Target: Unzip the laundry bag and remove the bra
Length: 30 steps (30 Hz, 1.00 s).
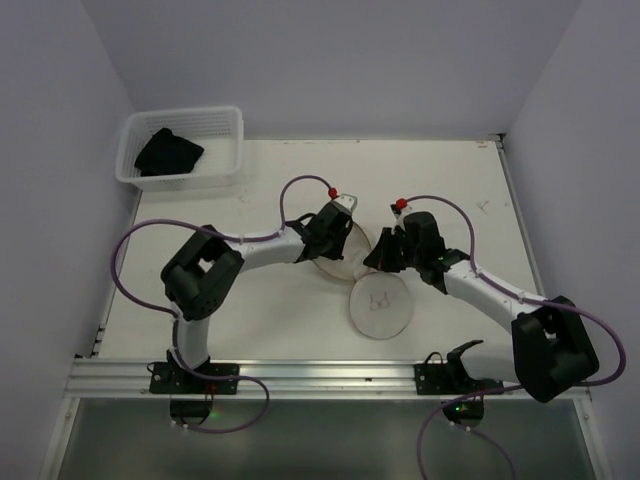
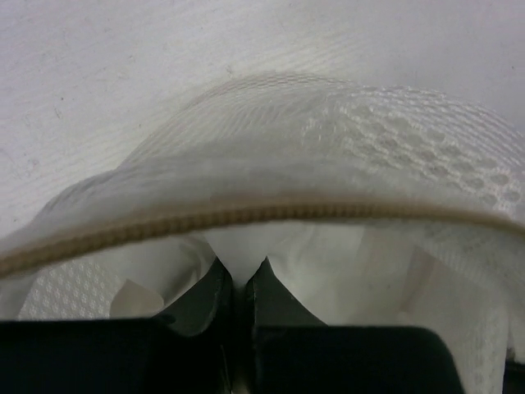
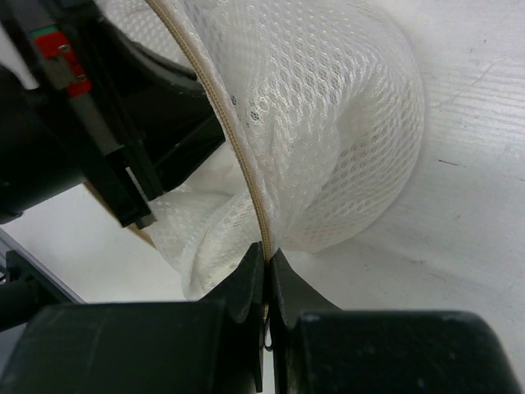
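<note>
The laundry bag (image 1: 380, 305) is unzipped. Its round face with the black pictogram lies flat on the table, and its other half (image 1: 343, 252) is lifted between the arms. My right gripper (image 1: 380, 255) (image 3: 267, 250) is shut on the beige zipper rim (image 3: 215, 107), holding the white mesh (image 3: 328, 107) up. My left gripper (image 1: 338, 230) (image 2: 240, 275) reaches under the zipper (image 2: 246, 215) into the opening and is shut on smooth white cloth (image 2: 246, 246) inside. I cannot tell whether that cloth is the bra.
A white plastic mesh basket (image 1: 185, 113) stands at the back left corner with a black garment (image 1: 168, 152) in it. The left arm's black gripper body (image 3: 98, 123) shows close beside the bag in the right wrist view. White walls close the table in.
</note>
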{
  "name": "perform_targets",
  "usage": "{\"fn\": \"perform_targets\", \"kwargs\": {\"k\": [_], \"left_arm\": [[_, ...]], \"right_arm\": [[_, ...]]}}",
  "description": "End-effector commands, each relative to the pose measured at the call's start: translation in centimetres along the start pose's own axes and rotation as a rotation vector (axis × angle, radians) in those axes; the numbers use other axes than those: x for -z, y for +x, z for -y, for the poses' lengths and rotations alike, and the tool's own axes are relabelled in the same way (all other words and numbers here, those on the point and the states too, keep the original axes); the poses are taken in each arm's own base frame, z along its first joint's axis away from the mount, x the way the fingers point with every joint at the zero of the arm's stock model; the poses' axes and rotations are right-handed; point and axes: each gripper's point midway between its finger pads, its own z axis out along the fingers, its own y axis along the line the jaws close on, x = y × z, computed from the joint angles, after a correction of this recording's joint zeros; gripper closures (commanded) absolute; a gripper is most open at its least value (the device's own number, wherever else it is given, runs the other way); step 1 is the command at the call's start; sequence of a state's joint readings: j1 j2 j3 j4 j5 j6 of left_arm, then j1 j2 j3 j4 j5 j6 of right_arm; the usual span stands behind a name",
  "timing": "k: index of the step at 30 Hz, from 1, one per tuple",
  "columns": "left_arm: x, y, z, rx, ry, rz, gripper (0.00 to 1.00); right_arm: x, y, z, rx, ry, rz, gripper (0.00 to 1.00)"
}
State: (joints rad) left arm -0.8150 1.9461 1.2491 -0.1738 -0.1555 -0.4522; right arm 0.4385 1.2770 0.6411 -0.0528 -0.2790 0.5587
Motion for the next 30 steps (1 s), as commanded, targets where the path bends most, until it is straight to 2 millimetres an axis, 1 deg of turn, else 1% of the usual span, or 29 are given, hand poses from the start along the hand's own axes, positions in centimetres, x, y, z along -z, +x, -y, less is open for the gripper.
{"fn": "perform_targets", "kwargs": {"k": [1, 2, 3, 4, 6, 7, 9, 10, 11, 13, 14, 16, 17, 19, 20, 23, 24, 26, 27, 28, 29, 30], "left_arm": [[2.8, 0.3, 0.0, -0.018, 0.019, -0.009, 1.0], [3.7, -0.3, 0.5, -0.038, 0.052, 0.01, 1.0], [4.3, -0.8, 0.8, -0.049, 0.078, 0.031, 1.0], [6.1, -2.2, 1.4, -0.058, 0.117, 0.076, 1.0], [7.9, -3.4, 2.7, -0.106, 0.202, 0.121, 1.0], [9.5, -4.2, 3.5, -0.128, 0.253, 0.151, 1.0], [11.1, -4.2, 4.8, -0.187, 0.347, 0.161, 1.0], [12.3, -4.7, 5.2, -0.205, 0.384, 0.178, 1.0], [12.9, -4.5, 5.8, -0.222, 0.424, 0.174, 1.0], [14.2, -4.3, 6.8, -0.251, 0.498, 0.175, 1.0], [14.9, -3.8, 7.7, -0.264, 0.563, 0.16, 1.0], [15.8, -3.6, 8.5, -0.293, 0.629, 0.17, 1.0], [16.0, -3.1, 8.7, -0.3, 0.659, 0.162, 1.0], [16.9, -3.6, 9.2, -0.311, 0.708, 0.211, 1.0], [17.6, -3.3, 9.8, -0.326, 0.764, 0.218, 1.0], [18.4, -3.8, 9.6, -0.305, 0.797, 0.24, 1.0], [18.8, -5.3, 9.4, -0.292, 0.808, 0.308, 1.0], [19.6, -6.5, 9.3, -0.217, 0.831, 0.343, 1.0], [20.6, -8.6, 9.3, -0.199, 0.847, 0.438, 1.0], [20.4, -9.0, 9.0, -0.159, 0.838, 0.462, 1.0], [21.3, -10.6, 9.2, -0.109, 0.858, 0.531, 1.0], [21.5, -11.4, 9.1, -0.08, 0.852, 0.564, 1.0]], "right_arm": [[0.0, -1.5, 0.0, 0.031, 0.021, 0.041, 1.0], [0.0, -1.8, 0.1, 0.034, 0.04, 0.046, 1.0], [0.2, -2.4, 0.9, 0.034, 0.094, 0.062, 1.0], [0.3, -2.7, 1.1, 0.035, 0.116, 0.068, 1.0], [0.7, -3.5, 1.5, 0.05, 0.153, 0.078, 1.0], [0.8, -3.8, 1.8, 0.054, 0.176, 0.088, 1.0], [1.1, -4.4, 2.0, 0.062, 0.2, 0.087, 1.0], [1.2, -4.6, 2.3, 0.066, 0.221, 0.093, 1.0], [1.1, -4.7, 2.6, 0.067, 0.239, 0.087, 1.0], [1.3, -5.1, 2.6, 0.088, 0.253, 0.077, 1.0], [1.2, -5.0, 2.5, 0.094, 0.25, 0.07, 1.0], [1.1, -5.2, 2.2, 0.104, 0.24, 0.059, 1.0], [1.2, -5.2, 1.9, 0.108, 0.225, 0.051, 1.0], [1.0, -4.9, 1.6, 0.118, 0.204, 0.03, 1.0], [0.9, -4.6, 1.4, 0.119, 0.192, 0.017, 1.0], [0.9, -3.8, 1.6, 0.139, 0.187, -0.026, 1.0], [1.0, -3.5, 1.7, 0.147, 0.186, -0.038, 1.0], [1.0, -3.2, 1.8, 0.155, 0.182, -0.048, 1.0], [0.9, -2.8, 1.7, 0.158, 0.171, -0.055, 1.0], [0.9, -2.4, 1.4, 0.151, 0.146, -0.07, 1.0], [0.8, -1.8, 1.4, 0.143, 0.131, -0.077, 1.0], [0.7, -1.6, 1.2, 0.127, 0.118, -0.079, 1.0]]}}
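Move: My left hand is deep inside the open laundry bag, its shut fingers already on white cloth; the bag's mouth is about 6 cm above these fingers and 1 cm ahead. The bag's flipped-open lid lies some 10 cm back and 8 cm to the right of them, near table height. My right hand already pinches the zipper edge; from it the mouth is 6 cm left and 3 cm ahead, the lid 9 cm back, 3 cm right and 8 cm below. I draw my left hand up out of the bag's mouth by about 16 cm and back some 8 cm, keeping the white cloth pinched, while the wrist rolls and swings clockwise about 30 degrees each, so the fingers end flatter and point more to the right. My right hand keeps its pinch on the zipper edge, easing forward and right, then partly back. ##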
